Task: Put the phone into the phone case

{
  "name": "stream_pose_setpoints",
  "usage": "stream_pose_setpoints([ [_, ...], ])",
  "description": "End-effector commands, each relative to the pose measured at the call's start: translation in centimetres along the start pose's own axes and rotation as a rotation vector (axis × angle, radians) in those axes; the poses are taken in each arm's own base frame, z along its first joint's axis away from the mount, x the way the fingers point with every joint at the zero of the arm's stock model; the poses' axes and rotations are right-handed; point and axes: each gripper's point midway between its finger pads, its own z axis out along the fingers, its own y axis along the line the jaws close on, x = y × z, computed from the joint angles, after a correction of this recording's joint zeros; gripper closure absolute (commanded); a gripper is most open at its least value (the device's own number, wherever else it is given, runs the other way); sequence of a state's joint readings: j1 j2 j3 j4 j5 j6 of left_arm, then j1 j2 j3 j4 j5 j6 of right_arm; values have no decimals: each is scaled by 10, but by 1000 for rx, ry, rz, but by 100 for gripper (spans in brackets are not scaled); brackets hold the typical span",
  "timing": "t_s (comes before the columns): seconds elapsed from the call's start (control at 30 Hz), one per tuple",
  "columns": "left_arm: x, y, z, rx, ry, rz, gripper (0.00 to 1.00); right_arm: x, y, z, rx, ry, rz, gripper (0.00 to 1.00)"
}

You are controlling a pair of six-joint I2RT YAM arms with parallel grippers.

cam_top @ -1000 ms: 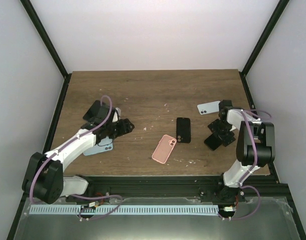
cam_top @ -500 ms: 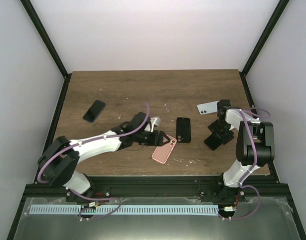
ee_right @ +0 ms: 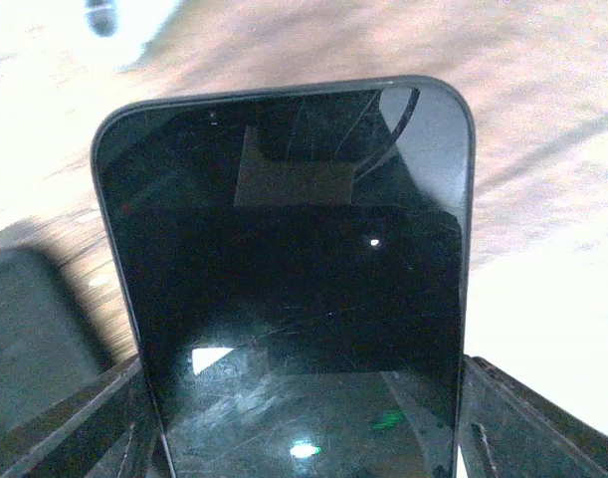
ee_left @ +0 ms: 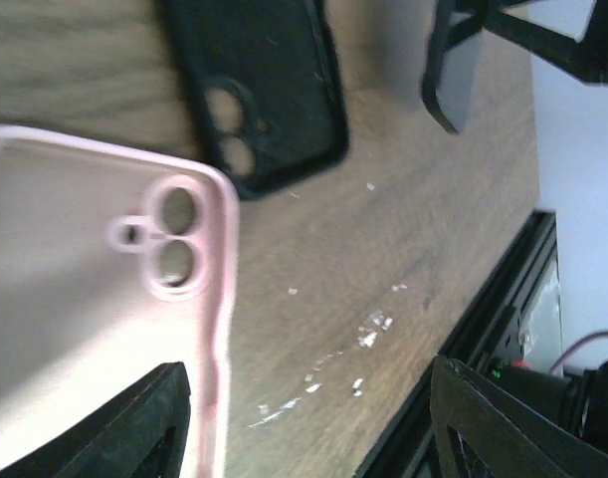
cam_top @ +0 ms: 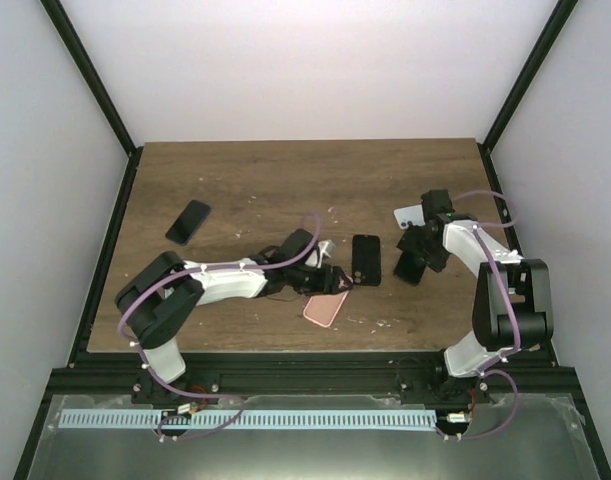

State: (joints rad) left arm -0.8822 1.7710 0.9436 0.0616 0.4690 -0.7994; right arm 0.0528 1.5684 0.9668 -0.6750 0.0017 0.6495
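Observation:
My right gripper is shut on a dark phone, which fills the gap between its fingers, screen towards the camera. Lifted off the table, the phone hangs just right of an empty black phone case. A pink phone case lies inside-up near the front edge. My left gripper hovers open over the pink case's camera-hole end, one finger above the case and the other above bare wood. Nothing is between them.
A second dark phone lies at the left of the wooden table. A light blue phone rests behind the right gripper. The black frame rail runs along the table's front edge, close to the pink case.
The left arm has swung from the table's left side to the pink case, uncovering the dark phone there. The right gripper has carried its phone up and left towards the black case.

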Motion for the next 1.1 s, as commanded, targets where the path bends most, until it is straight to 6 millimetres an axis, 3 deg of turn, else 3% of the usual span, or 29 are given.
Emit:
stream_pose_setpoints([
  [0.0,-24,17,-36,3,-129,-59,32,-5,67,-29,-243,-94,-247,29],
  [0.17,-40,21,-63,-15,-203,-46,31,6,113,-43,-402,-115,-385,31],
  [0.37,-49,20,-68,-36,-225,-51,29,22,145,-42,-458,-105,-543,31],
  [0.73,-46,25,-68,-48,-223,-61,29,33,160,-30,-496,-68,-554,31],
  [1.07,-46,26,-70,-54,-228,-60,29,38,151,-13,-454,-47,-500,31],
])
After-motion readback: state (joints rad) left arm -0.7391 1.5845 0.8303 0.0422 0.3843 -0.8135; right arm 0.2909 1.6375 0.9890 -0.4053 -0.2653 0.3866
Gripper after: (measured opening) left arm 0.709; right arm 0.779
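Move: My right hand already holds the black phone by its long edges. The black case lies about 14 cm to its left, 3 cm back and 5 cm below; the white phone case is some 10 cm ahead and 1 cm to the right, and the pink case 25 cm left and 13 cm back. My left hand hovers low and empty, with the black case about 7 cm to its right, 6 cm ahead and 6 cm below. With my right hand I keep the phone pinched and swing it left about 14 cm and slightly forward, rising some 3.5 cm, then easing down 2 cm over the black case; on the way I turn it about 35 degrees counter-clockwise to line the two up. Meanwhile my left hand, fingers still open, pulls out of the way, some 6 cm left, 4 forward and a little up. ##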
